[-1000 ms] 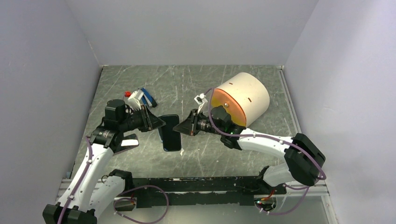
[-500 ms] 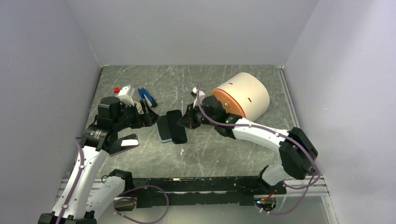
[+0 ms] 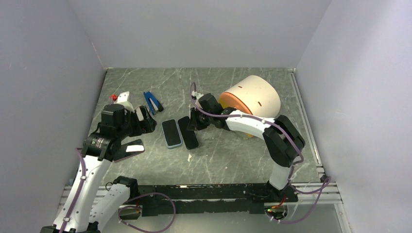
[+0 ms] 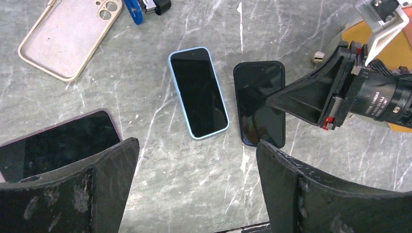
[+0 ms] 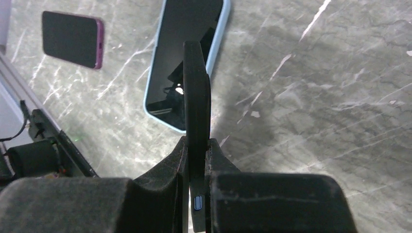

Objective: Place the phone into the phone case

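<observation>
An empty beige phone case [image 4: 65,39] lies inside up at the far left; my left arm hides it in the top view. A phone with a light blue rim [image 3: 171,133] [image 4: 198,92] [image 5: 167,63] lies screen up on the table. Right beside it is a dark glossy phone with a navy rim [image 3: 188,133] [image 4: 257,116] [image 5: 196,87]. My right gripper [image 3: 194,121] [image 4: 268,99] [image 5: 197,141] is shut on its far edge, pinching its thickness. My left gripper [image 3: 147,120] [image 4: 197,145] stands open and holds nothing, left of both phones.
A third phone with a purple rim [image 3: 128,149] [image 4: 53,143] [image 5: 72,39] lies under my left wrist. A blue-handled tool [image 3: 152,101] [image 4: 133,7] lies further back. A cream drum with an orange face [image 3: 252,102] stands behind my right arm. Grey walls close in three sides.
My left gripper opened, let go and drew back to the left. The two phones, one held above the other before, now sit side by side. My right gripper moved down with the dark phone.
</observation>
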Motion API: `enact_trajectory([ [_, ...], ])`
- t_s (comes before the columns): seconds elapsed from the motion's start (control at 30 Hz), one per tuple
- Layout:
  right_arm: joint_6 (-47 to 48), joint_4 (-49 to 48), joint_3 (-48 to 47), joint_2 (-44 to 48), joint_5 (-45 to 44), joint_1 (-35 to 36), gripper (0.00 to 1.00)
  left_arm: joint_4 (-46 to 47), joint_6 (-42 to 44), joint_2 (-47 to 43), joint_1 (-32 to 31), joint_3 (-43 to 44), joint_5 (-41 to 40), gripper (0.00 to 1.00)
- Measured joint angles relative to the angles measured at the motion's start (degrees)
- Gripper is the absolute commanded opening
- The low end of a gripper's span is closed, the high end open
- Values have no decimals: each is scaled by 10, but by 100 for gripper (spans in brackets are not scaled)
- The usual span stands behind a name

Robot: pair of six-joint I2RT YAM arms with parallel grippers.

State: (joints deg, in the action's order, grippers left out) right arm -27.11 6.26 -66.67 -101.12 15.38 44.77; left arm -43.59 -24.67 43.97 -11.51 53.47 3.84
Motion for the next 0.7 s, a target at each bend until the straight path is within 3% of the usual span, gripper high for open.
enact_trajectory([
  [0.13,4,10,-19,-30,-10,-6,5,-5,0,-1,0,0,-10,94],
  [0.23,0,12,-25,-39,-15,-10,21,-6,0,-4,0,0,-12,94],
  [0.33,-1,15,-37,-50,-24,-11,31,-7,0,-6,0,0,-16,94],
  [0.7,6,44,-61,-75,-88,-16,37,-7,2,-7,0,0,-18,94],
])
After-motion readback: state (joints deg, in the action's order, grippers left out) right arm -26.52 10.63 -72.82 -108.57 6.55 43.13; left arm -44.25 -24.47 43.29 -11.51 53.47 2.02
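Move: The right hand holds the black-cased phone by its right long edge. The spot of table it is headed for lies about 1 cm ahead, 1 cm to the left and 5 cm below. The blue-cased phone lies some 11 cm to that hand's left and about 1 cm back, and the blue stapler about 16 cm ahead and 20 cm left. From the idle left hand, the spot is roughly 5 cm ahead, 15 cm right and 17 cm down. The right hand carries the black-cased phone 4 cm forward and 3.5 cm down, its fingers opening partway around the edge. ##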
